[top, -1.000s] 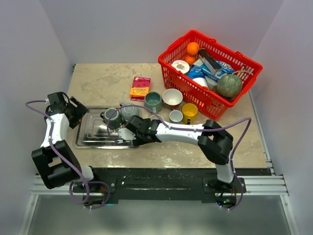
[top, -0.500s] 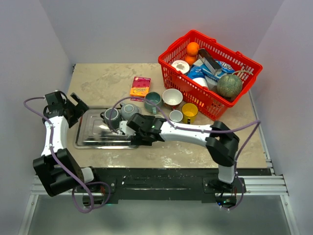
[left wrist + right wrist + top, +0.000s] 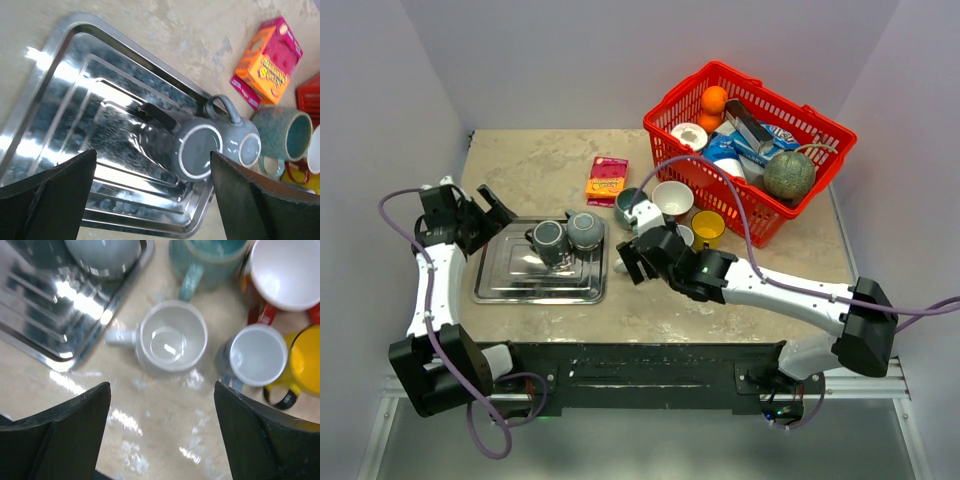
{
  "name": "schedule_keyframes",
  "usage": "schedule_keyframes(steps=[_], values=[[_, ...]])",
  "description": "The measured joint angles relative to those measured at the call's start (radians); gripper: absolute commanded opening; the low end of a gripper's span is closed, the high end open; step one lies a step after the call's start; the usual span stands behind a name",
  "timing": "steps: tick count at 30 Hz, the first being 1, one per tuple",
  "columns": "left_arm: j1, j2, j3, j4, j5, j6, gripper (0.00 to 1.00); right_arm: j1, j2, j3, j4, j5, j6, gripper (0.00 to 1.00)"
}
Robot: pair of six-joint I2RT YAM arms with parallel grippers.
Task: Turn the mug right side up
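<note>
Two grey mugs stand upside down at the far right of the steel tray [image 3: 520,285]: a dark one [image 3: 549,238] and a lighter one [image 3: 586,230]. Both show in the left wrist view, the dark mug [image 3: 197,150] and the lighter mug [image 3: 246,146]. My left gripper [image 3: 492,215] is open and empty over the tray's far left corner. A white mug [image 3: 172,337] stands upright on the table just right of the tray, handle to the left. My right gripper [image 3: 633,256] hovers open above it; in the top view it hides most of that mug.
Upright mugs cluster right of the tray: teal [image 3: 633,207], white with red [image 3: 672,200], small grey-white [image 3: 680,237], yellow [image 3: 708,230]. A pink and orange box [image 3: 607,179] lies behind the tray. A full red basket [image 3: 750,150] stands at the far right.
My right gripper has moved right from the tray's near right corner to the table beside the tray. My left gripper has drawn a little farther back and up.
</note>
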Motion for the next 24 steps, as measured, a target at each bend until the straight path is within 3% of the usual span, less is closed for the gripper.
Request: schedule_keyframes(steps=[5,16,24], values=[[-0.118,-0.027,-0.069,-0.014,-0.008,-0.009,0.99,0.001,-0.012,-0.175,-0.015,-0.052,0.162,0.74],[-0.126,-0.032,-0.131,-0.026,-0.077,-0.124,0.99,-0.067,0.103,-0.245,0.113,-0.126,0.232,0.47],[-0.126,0.046,-0.059,-0.039,-0.137,-0.187,0.99,-0.197,0.215,-0.216,0.183,-0.153,0.194,0.44]])
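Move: The upright pale mug stands about 6 cm ahead of my right hand, 1 cm to its left and some 15 cm below. From that mug, the small cup is about 11 cm right and 3 cm farther out; the green mug is 11 cm farther out, in line with it. For my left hand, the dark-handled mug in the tray lies roughly 9 cm right, about level ahead, 12 cm down; the grey mug is 7 cm right of it and 2 cm farther out. I sink my right hand about 14 cm, first drawing back some 4 cm, then reaching forward and right into the gap between the pale mug and the small cup, tipping the fingers down about 15 degrees, swinging them slightly clockwise and closing them to half. My left hand, still wide open, dips about 5 cm while going right and back, then eases a little forward and left. ##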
